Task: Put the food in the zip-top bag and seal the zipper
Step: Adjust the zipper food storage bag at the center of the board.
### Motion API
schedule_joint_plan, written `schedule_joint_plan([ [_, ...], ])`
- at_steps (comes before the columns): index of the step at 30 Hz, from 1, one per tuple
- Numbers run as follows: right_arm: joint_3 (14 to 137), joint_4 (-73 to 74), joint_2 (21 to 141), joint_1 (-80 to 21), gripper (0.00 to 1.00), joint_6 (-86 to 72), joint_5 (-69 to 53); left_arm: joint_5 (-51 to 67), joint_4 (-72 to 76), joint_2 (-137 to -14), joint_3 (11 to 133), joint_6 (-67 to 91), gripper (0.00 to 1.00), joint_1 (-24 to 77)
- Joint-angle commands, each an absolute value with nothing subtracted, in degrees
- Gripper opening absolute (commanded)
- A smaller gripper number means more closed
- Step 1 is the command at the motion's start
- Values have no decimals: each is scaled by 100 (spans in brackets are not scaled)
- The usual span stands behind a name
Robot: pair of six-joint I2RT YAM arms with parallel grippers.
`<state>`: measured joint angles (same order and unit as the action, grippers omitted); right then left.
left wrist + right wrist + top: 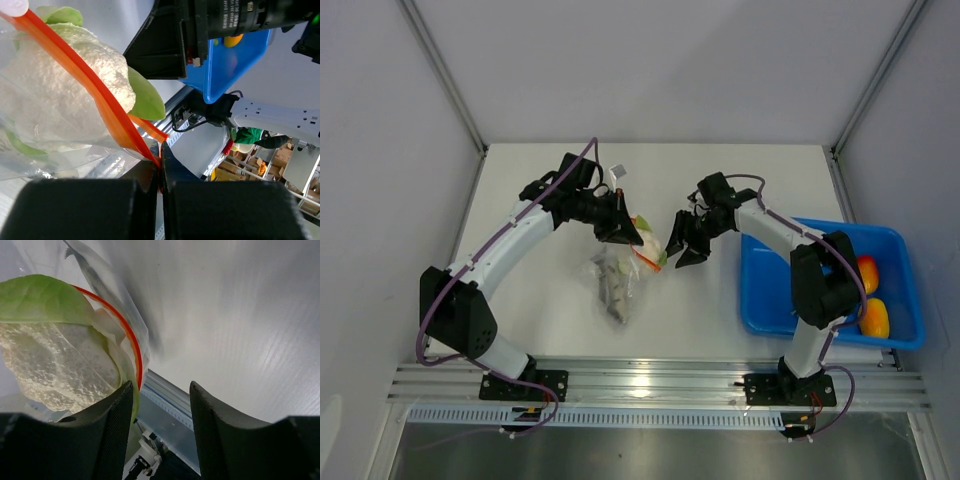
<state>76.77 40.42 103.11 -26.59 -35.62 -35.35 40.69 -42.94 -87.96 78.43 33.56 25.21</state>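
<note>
The clear zip-top bag (618,285) hangs over the table's middle with several small foods in its bottom. My left gripper (623,228) (161,150) is shut on the orange-red zipper (100,95) at one end of the mouth. A white lumpy food piece with green leaves (65,85) (50,355) sits in the mouth, against the zipper (132,340). My right gripper (682,245) (161,390) stands open just right of the bag's mouth, with nothing between its fingers. Its left finger (112,435) is close beside the leaf and the strip.
A blue tray (760,325) stands at the right of the table, holding two yellow-orange fruits (873,318). Its corner (235,65) also shows in the left wrist view. White walls close in the table at the back and sides.
</note>
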Motion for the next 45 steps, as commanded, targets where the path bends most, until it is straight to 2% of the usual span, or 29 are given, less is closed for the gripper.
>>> schedule_joint_plan([
  [1, 7638, 3858, 10511, -2663, 51, -3612, -3902, 4298, -4166, -8569, 8024, 3419, 1, 2487],
  [14, 7550, 3499, 10425, -2558, 50, -3762, -4060, 4324, -4236, -8631, 8130, 3393, 1, 2487],
  [25, 8015, 3059, 9958, -2900, 49, -3121, -4535, 4360, -4324, -8789, 8200, 3226, 0, 2496],
  [33, 8727, 4253, 10397, -3507, 48, -2575, -4097, 4430, -4351, -8763, 8797, 3374, 1, 2575],
  [40, 8622, 4649, 10020, -3261, 48, -2628, -3613, 4289, -4473, -8666, 8833, 3278, 1, 2575],
  [45, 8640, 4878, 9581, -2998, 53, -2593, -3542, 4316, -4412, -8613, 8710, 3305, 1, 2575],
])
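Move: The left gripper already holds one stretch of the bag's orange zipper shut between its fingers. From the half-open right gripper, the free near side of the zipper rim lies about 4 cm left and 3 cm back, some 3 cm higher; the cauliflower is 5 cm left, level fore and aft, also about 3 cm higher. From the left hand that rim is 5 cm right, 2 back and 6 below; the filled bag body lies 6 cm left, 4 back and 14 below. Dip the half-open right gripper about 2 cm beside the cauliflower, then swing it up and left in an arc, drifting back and turning some 15 degrees counter-clockwise, before easing about 4 cm back to the right, so the rim comes across its open fingers. Partway through, lift the left hand about 4 cm, keeping its pinch on the zipper. ##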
